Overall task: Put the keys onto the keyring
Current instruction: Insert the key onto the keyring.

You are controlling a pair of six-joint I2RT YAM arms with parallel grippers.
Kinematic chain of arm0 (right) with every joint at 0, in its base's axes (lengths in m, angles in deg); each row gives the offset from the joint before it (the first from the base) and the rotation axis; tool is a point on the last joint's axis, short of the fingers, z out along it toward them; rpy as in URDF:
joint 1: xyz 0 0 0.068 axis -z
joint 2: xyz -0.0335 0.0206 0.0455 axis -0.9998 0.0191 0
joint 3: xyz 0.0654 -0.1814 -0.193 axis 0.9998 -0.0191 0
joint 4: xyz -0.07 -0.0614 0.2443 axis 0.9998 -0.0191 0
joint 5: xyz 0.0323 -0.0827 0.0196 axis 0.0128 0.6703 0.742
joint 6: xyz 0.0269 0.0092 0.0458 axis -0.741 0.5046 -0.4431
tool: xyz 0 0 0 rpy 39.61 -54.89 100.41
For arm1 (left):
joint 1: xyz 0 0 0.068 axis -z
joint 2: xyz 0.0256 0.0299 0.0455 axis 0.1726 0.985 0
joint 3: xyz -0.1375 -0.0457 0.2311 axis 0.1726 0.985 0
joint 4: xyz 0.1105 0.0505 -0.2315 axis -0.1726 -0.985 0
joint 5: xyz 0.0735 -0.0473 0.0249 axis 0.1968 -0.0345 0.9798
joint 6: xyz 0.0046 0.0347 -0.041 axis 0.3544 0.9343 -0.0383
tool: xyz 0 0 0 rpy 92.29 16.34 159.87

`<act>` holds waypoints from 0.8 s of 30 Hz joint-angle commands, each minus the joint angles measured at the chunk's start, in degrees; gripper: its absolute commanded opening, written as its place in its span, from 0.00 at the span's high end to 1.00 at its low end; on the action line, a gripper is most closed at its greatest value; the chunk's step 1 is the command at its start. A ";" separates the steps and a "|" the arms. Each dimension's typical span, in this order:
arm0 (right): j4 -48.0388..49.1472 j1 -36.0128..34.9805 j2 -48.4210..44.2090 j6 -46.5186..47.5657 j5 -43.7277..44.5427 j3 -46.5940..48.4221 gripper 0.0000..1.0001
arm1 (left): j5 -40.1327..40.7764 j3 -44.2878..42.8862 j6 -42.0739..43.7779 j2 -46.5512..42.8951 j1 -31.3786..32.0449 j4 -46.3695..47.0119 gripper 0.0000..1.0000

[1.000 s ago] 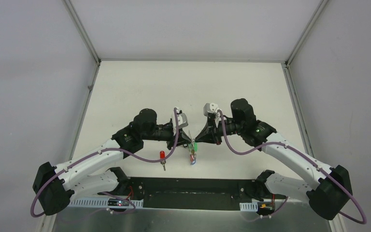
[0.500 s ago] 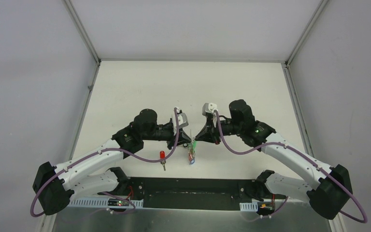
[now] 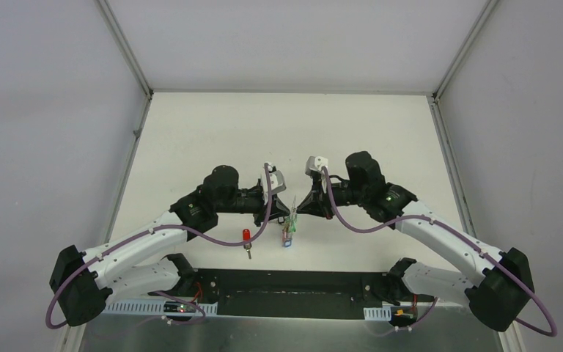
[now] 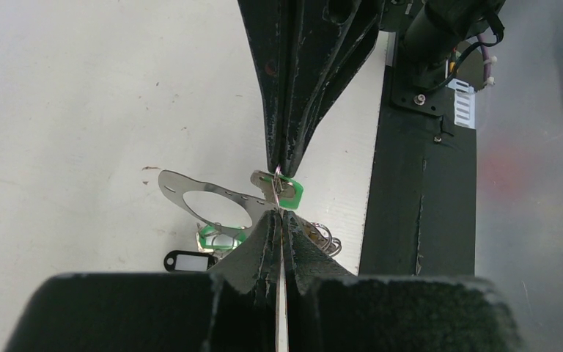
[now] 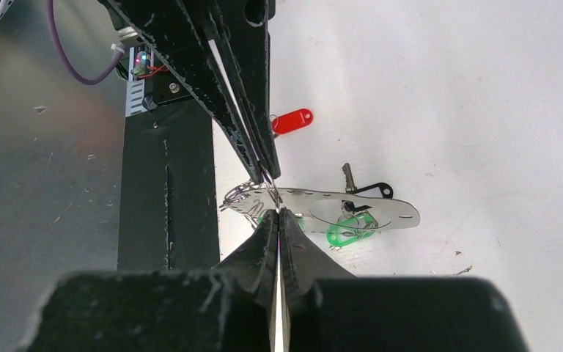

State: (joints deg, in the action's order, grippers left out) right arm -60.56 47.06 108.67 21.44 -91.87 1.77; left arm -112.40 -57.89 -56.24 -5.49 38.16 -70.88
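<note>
The keyring (image 4: pixel 190 192) is a flat grey metal loop hanging between both grippers above the table, also in the right wrist view (image 5: pixel 399 213). My left gripper (image 4: pixel 279 213) is shut on its edge. Facing it tip to tip, my right gripper (image 5: pixel 278 212) is shut on a green-headed key (image 4: pixel 291 193) at the ring's end. From above the two grippers (image 3: pixel 289 213) (image 3: pixel 298 210) meet at the table's near middle, the bunch dangling below them. A red-headed key (image 3: pixel 247 235) (image 5: pixel 292 121) lies loose on the table to the left.
A green tag (image 4: pixel 216 235), a black tag with a white label (image 4: pixel 190 260) and small wire rings (image 4: pixel 328 240) hang from the keyring. The black base plate (image 3: pixel 293 290) lies just behind the near table edge. Grey enclosure walls stand on three sides.
The right arm has edged slightly left, and the hanging bunch has shifted a little left with it. Both grippers stay shut.
</note>
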 commanded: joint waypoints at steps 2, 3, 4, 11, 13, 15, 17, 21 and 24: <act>0.77 -0.03 0.53 -0.82 2.29 2.49 1.00 | -0.34 -1.47 0.84 -2.03 1.15 2.48 1.00; 0.59 -0.07 0.60 -1.01 2.51 2.63 1.00 | -0.25 -1.45 0.85 -2.11 1.15 2.42 1.00; 0.42 -0.08 0.62 -1.06 2.62 2.58 1.00 | -0.14 -1.40 0.86 -2.25 1.20 2.40 1.00; 0.38 -0.08 0.79 -2.02 3.38 2.84 0.89 | 0.23 -1.18 0.85 -2.83 1.25 2.31 1.00; 0.38 -0.07 0.89 -2.77 3.77 3.14 0.73 | 0.39 -1.18 0.86 -2.99 1.28 2.31 1.00; 0.33 -0.08 0.42 -3.00 3.67 3.26 0.57 | 0.41 -1.18 0.93 -3.12 1.30 2.31 1.00; 0.60 -0.07 -0.47 -2.75 3.75 2.91 0.45 | 0.49 -1.18 1.03 -3.25 1.30 2.30 1.00; 3.86 -0.08 -4.00 -2.90 4.89 0.25 0.19 | 0.57 -1.18 1.19 -3.35 1.38 2.31 1.00; 7.18 -0.08 -7.09 -3.23 4.72 -2.26 0.01 | 0.58 -1.18 1.21 -3.41 1.39 2.31 1.00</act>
State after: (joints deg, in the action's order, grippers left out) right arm -59.80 47.04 106.64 18.44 -87.74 1.38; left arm -111.83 -57.89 -55.67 -7.21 38.88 -70.97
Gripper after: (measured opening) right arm 0.931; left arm 0.009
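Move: The ring pinched in my left fingertips is about 2 cm to the left of my right fingertips, level and in line; my right hand still holds the green-tagged key there. From my left hand that key is about 2 cm to the right. The bundle of rings and tags hangs 4 cm back of my left hand and 8 cm below; the black tag is about 3 cm ahead, 2 cm left and 13 cm below. The red key lies 11 cm left, 2 cm back, 18 cm down. My right hand eases down barely half a centimetre beside the ring, then lets go of the green-tagged key, spreading its fingers from shut to nearly wide open while edging about 1 cm forward and finally lifting about 1 cm. My left hand keeps its pinch on the ring and rises some 1 cm. ##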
